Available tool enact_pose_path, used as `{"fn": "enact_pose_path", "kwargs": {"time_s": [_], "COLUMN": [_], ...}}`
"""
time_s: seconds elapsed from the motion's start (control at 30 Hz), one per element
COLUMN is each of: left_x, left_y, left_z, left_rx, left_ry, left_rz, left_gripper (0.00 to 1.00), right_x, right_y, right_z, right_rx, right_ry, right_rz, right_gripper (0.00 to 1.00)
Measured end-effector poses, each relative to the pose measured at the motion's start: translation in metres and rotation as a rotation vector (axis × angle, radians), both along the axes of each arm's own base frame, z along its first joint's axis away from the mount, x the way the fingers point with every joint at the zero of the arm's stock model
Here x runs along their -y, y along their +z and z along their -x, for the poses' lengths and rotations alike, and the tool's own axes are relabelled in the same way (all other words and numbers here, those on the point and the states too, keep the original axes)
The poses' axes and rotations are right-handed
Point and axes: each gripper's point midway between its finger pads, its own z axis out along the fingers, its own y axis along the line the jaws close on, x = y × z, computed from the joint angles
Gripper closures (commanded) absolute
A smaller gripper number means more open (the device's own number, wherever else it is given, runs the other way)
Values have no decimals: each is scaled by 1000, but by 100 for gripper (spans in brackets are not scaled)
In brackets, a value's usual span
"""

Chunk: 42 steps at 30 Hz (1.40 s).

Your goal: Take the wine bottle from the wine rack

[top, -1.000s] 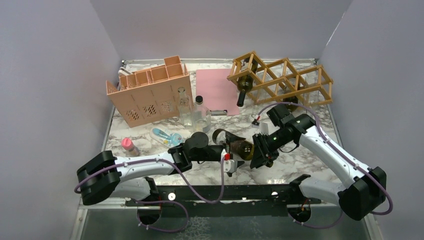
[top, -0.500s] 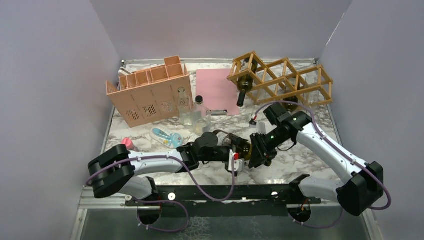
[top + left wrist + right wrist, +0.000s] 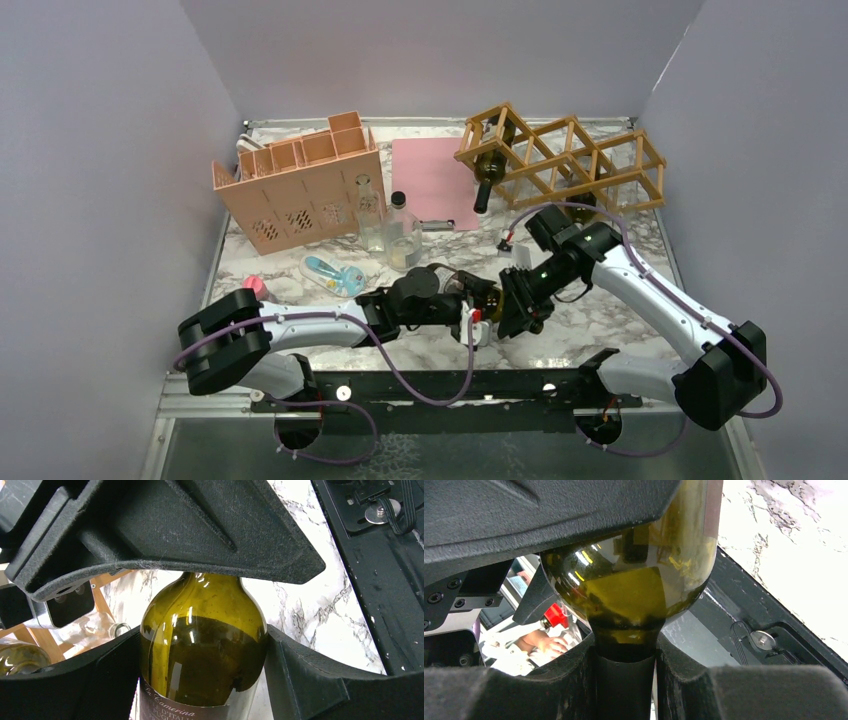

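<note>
The wine bottle (image 3: 487, 297), olive-green glass with a dark label, hangs off the rack over the front middle of the table, lying between my two grippers. My right gripper (image 3: 516, 304) is shut on its dark neck (image 3: 626, 680), with the shoulder (image 3: 634, 580) bulging just above the fingers. My left gripper (image 3: 470, 308) has come from the left, and its two black fingers (image 3: 300, 675) press against both sides of the bottle's body (image 3: 202, 640). The wine rack (image 3: 570, 160), a golden-brown stick lattice, stands at the back right with another dark bottle (image 3: 487, 172) in its left cell.
A salmon-pink compartment box (image 3: 300, 190) stands at the back left, with a pink mat (image 3: 432, 180) beside it. Two clear glass bottles (image 3: 400, 232) stand in front of the box. A blue item (image 3: 335, 272) and a pink-capped bottle (image 3: 255, 288) lie left. The black base rail (image 3: 430, 385) runs along the front.
My left arm sank a little at the bottle and its jaws closed in on the bottle's body. The right gripper kept its grip on the neck and barely moved.
</note>
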Motion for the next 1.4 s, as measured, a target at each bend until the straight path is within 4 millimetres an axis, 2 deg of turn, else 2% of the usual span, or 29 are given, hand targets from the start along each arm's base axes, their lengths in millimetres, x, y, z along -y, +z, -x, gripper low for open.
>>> {"fn": "enact_pose_path", "kwargs": {"time_s": [0.23, 0.33, 0.47, 0.6, 0.67, 0.87, 1.03, 1.13, 1.23, 1.4], "left_x": [-2, -4, -4, -4, -4, -11, -24, -32, -38, -44], "left_y": [-6, -11, -7, -5, -4, 2, 12, 17, 21, 22], "left_z": [0, 1, -3, -6, -8, -19, -34, -44, -53, -61], "left_rx": [-41, -66, -86, -100, -105, -114, -141, -174, -195, -210], "left_ry": [29, 48, 80, 106, 123, 206, 331, 421, 491, 554], "left_rz": [-17, -25, 3, 19, 26, 63, 141, 189, 220, 242], "left_gripper": [44, 44, 47, 48, 48, 51, 51, 51, 51, 51], "right_x": [-3, -6, -5, -5, -5, 1, 19, 26, 23, 0], "right_y": [3, 6, 7, 17, 29, 73, 115, 134, 136, 101], "right_z": [-5, -13, -19, -31, -41, -77, -107, -110, -112, -131], "right_rx": [24, 59, 98, 166, 232, 490, 769, 907, 956, 890], "right_ry": [-4, -15, -34, -66, -96, -237, -419, -487, -491, -441], "right_rz": [-10, -20, -11, 3, 9, -1, -37, -121, -177, -172], "right_gripper": [36, 18, 1, 0, 0, 0, 0, 0, 0, 6]}}
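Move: Between the two hands the wine bottle is already held: its middle is about 3 cm left and 2 cm ahead of the left hand, which grips the upper body, and some 8 cm left and 5 cm ahead of the right, which pinches the neck. From the left hand, the clear bottle stands roughly 17 cm left and 10 cm ahead, the racked bottle some 30 cm ahead and 2 cm right. Letting go of the neck, the right hand opens wide and sweeps forward and up, some 13 cm out and a net 10 cm higher, with a late dip of about 4 cm, its wrist swinging round so the fingers aim forward-left and down. The left keeps its grip on the bottle body, carrying it about 6 cm forward and 4 cm left while turning roughly 30 degrees counter-clockwise. ##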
